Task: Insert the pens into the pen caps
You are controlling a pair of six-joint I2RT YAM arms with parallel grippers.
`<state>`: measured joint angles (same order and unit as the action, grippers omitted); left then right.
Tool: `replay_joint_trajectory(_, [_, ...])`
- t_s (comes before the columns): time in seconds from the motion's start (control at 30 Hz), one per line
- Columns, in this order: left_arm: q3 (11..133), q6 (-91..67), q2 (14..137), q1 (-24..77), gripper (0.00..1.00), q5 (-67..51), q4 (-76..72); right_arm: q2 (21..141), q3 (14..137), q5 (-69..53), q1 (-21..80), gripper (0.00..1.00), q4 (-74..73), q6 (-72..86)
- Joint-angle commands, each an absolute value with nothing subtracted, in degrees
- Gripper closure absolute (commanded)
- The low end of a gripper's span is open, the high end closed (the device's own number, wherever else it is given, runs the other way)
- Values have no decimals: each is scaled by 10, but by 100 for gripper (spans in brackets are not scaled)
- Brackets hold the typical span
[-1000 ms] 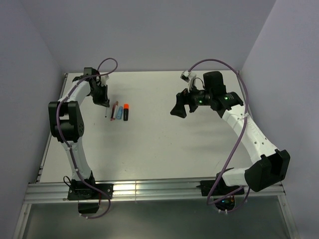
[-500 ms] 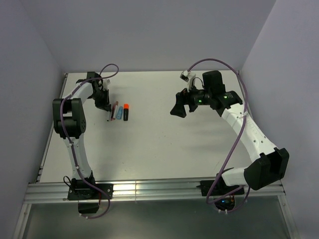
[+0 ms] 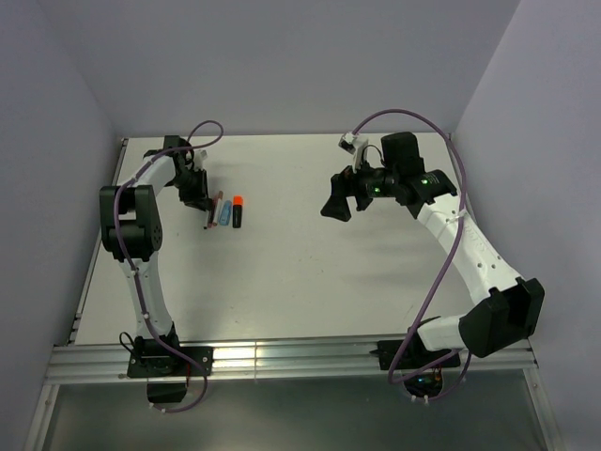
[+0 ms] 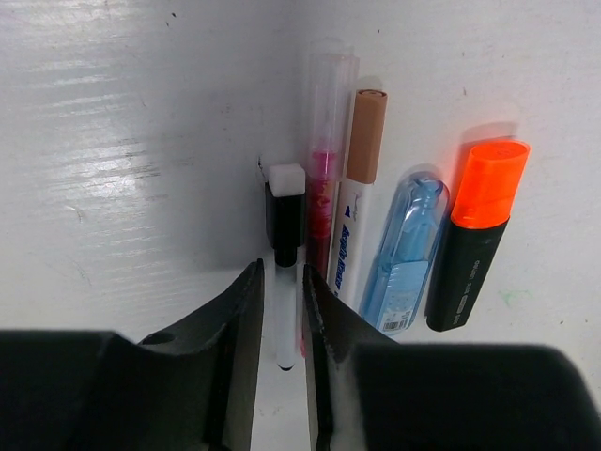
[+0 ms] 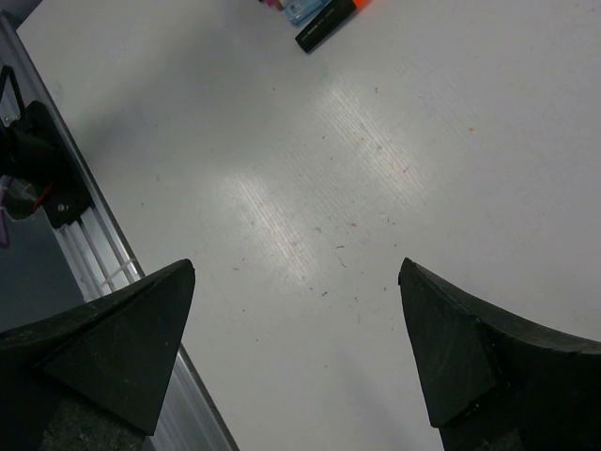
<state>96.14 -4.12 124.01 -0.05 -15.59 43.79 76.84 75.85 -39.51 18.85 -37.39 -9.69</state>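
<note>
Five pens lie side by side on the white table (image 4: 113, 141), at the back left in the top view. They are a slim white pen with a black cap (image 4: 285, 235), a red pen under a clear cap (image 4: 326, 178), a white pen with a tan cap (image 4: 362, 169), a light-blue marker (image 4: 406, 249) and a stubby black marker (image 4: 467, 272) with an orange cap (image 4: 488, 183). My left gripper (image 4: 281, 282) is low over the row and open a little. The slim white pen lies between its fingers with a thin gap on each side. My right gripper (image 5: 296, 348) is open wide and holds nothing, well to the right of the pens (image 3: 223, 211).
The aluminium rail (image 5: 103, 272) along the table's near edge shows at the lower left of the right wrist view. Grey walls enclose the table at the back and on both sides. The black marker's end (image 5: 324, 26) shows at the top of that view.
My left gripper's jaws have parted from the slim white pen, which now lies on the table beside the others. The left arm shifted slightly. The right arm has not moved.
</note>
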Motion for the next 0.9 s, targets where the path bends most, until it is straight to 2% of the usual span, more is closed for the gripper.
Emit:
replay_joint_trajectory(0.0, [979, -47, 1217, 1, 73, -165, 438, 766, 787, -386, 185, 2, -378, -110])
replay_joint_trajectory(0.2, [995, -47, 1172, 1, 68, -167, 450, 765, 793, -375, 180, 0, -384, -112])
replay_joint_trajectory(0.3, [1001, -37, 1119, 1, 61, -168, 445, 763, 795, -377, 164, 0, -384, -107])
replay_joint_trajectory(0.37, [1002, -36, 1090, 1, 44, -169, 436, 761, 794, -381, 152, 0, -383, -105])
replay_joint_trajectory(0.4, [999, -38, 1064, 1, 26, -177, 430, 761, 792, -381, 139, 0, -381, -105])
replay_joint_trajectory(0.5, [989, -30, 1008, 1, 1, -208, 421, 758, 776, -377, 117, 0, -377, -105])
replay_joint_trajectory(0.67, [956, -6, 936, 24, 0, -229, 410, 762, 756, -387, 31, 0, -366, -70])
replay_joint_trajectory(0.77, [902, 13, 858, 44, 0, -224, 385, 751, 730, -403, -34, 0, -363, -70])
replay_joint_trajectory(0.87, [818, 11, 799, 50, 0, -245, 359, 702, 666, -371, -42, 0, -324, -76])
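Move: The black-capped marker, already let go, lies between the left fingertips, its middle about 1 cm ahead of the hand and 1 cm below. Beside it, all at table level, the pink pen is 2 cm right and 2 cm ahead of the hand, the brown-capped pen 3 cm right and 3 ahead, the blue bottle 5 cm right and 2 ahead. From the right hand the marker is roughly 40 cm left, 16 cm ahead and 25 below. The left fingers leave the marker lying and spread from slightly open to fully wide while the hand rises some 25 cm off the row, first straight up, then also drifting back and right; the wrist tips its fingers forward by almost 40 degrees. The open right hand swings about 13 cm right, away from the pens, and a little forward, turning clockwise. ##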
